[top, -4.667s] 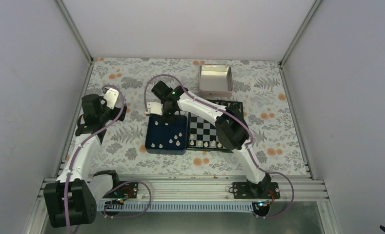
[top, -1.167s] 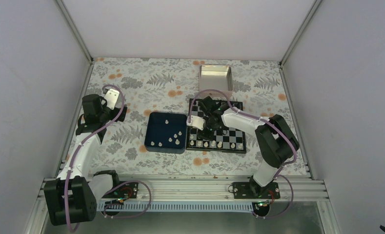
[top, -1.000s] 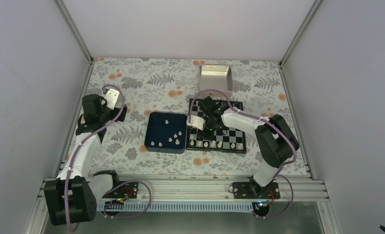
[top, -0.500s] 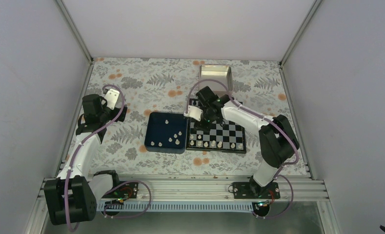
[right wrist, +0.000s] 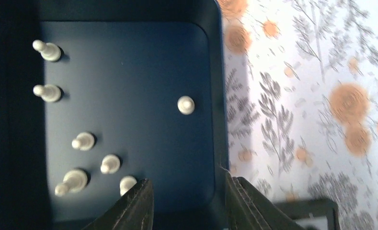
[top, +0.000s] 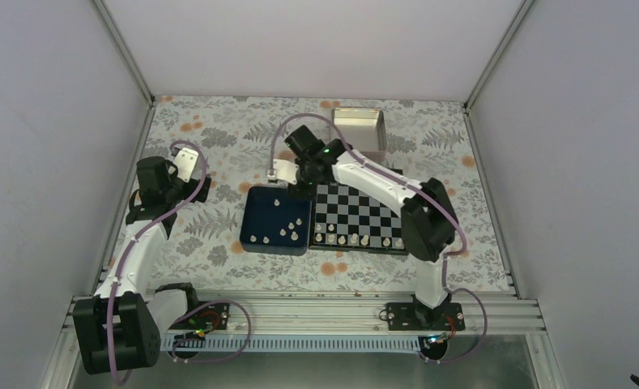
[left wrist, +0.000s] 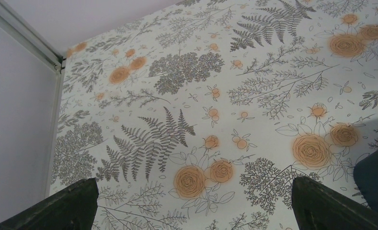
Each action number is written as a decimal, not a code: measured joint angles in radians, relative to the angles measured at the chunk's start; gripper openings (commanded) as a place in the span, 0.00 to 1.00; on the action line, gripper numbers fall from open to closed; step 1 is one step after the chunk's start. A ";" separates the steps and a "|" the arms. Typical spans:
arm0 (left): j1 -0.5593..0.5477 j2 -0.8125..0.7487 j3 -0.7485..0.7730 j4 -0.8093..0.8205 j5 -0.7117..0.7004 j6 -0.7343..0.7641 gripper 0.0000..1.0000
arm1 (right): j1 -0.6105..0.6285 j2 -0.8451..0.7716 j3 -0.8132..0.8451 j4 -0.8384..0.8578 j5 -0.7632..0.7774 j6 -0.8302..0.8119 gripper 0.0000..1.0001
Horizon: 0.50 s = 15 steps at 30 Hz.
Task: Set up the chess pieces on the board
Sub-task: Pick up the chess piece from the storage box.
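The board (top: 363, 212) lies at the table's middle, with a row of white chess pieces (top: 342, 240) along its near edge. More white chess pieces (right wrist: 84, 141) stand in the dark blue tray (top: 261, 215) to its left. One piece (right wrist: 186, 105) stands alone there. My right gripper (top: 301, 185) hovers over the tray's far right corner (right wrist: 215, 158), open and holding nothing (right wrist: 189, 203). Far off at the left, my left gripper (top: 188, 166) hangs wide open over bare patterned cloth (left wrist: 191, 211).
A silver tin (top: 363, 130) sits behind the board, partly hidden by the right arm. The right arm's elbow (top: 425, 219) hangs over the board's right end. White walls and metal posts close in the floral-cloth table.
The right gripper opened over the board's left part, then rose and swung left to the tray's far right corner. The left arm has not moved.
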 measured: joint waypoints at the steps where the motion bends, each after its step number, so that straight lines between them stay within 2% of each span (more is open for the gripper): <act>1: 0.000 0.000 0.000 0.000 0.000 0.000 1.00 | 0.014 0.028 0.024 -0.003 0.005 -0.003 0.42; 15: 0.000 -0.011 -0.002 0.000 0.016 0.000 1.00 | 0.077 0.279 0.195 -0.014 0.062 -0.019 0.42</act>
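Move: The lone pawn near the far end of the storage box stands about 4 cm to the left of my right hand, level with it fore and aft, and some 11 cm below. The box's far wall runs about 3 cm beyond that pawn. Two of the clustered pieces stand 5 cm back and 2 cm right, and 6 cm back and straight in line, from my right hand. From my left hand the lone pawn is roughly 24 cm right, 3 cm back and 15 cm down. I bring my empty right hand down about 6.5 cm and some 5 cm to the left, into the space above the lone pawn. The leftward part fades as the descent goes on, and the fingers swing a few degrees nearer to plumb. They stay part-open, one on each side of the pawn's line, still above it and touching nothing. ##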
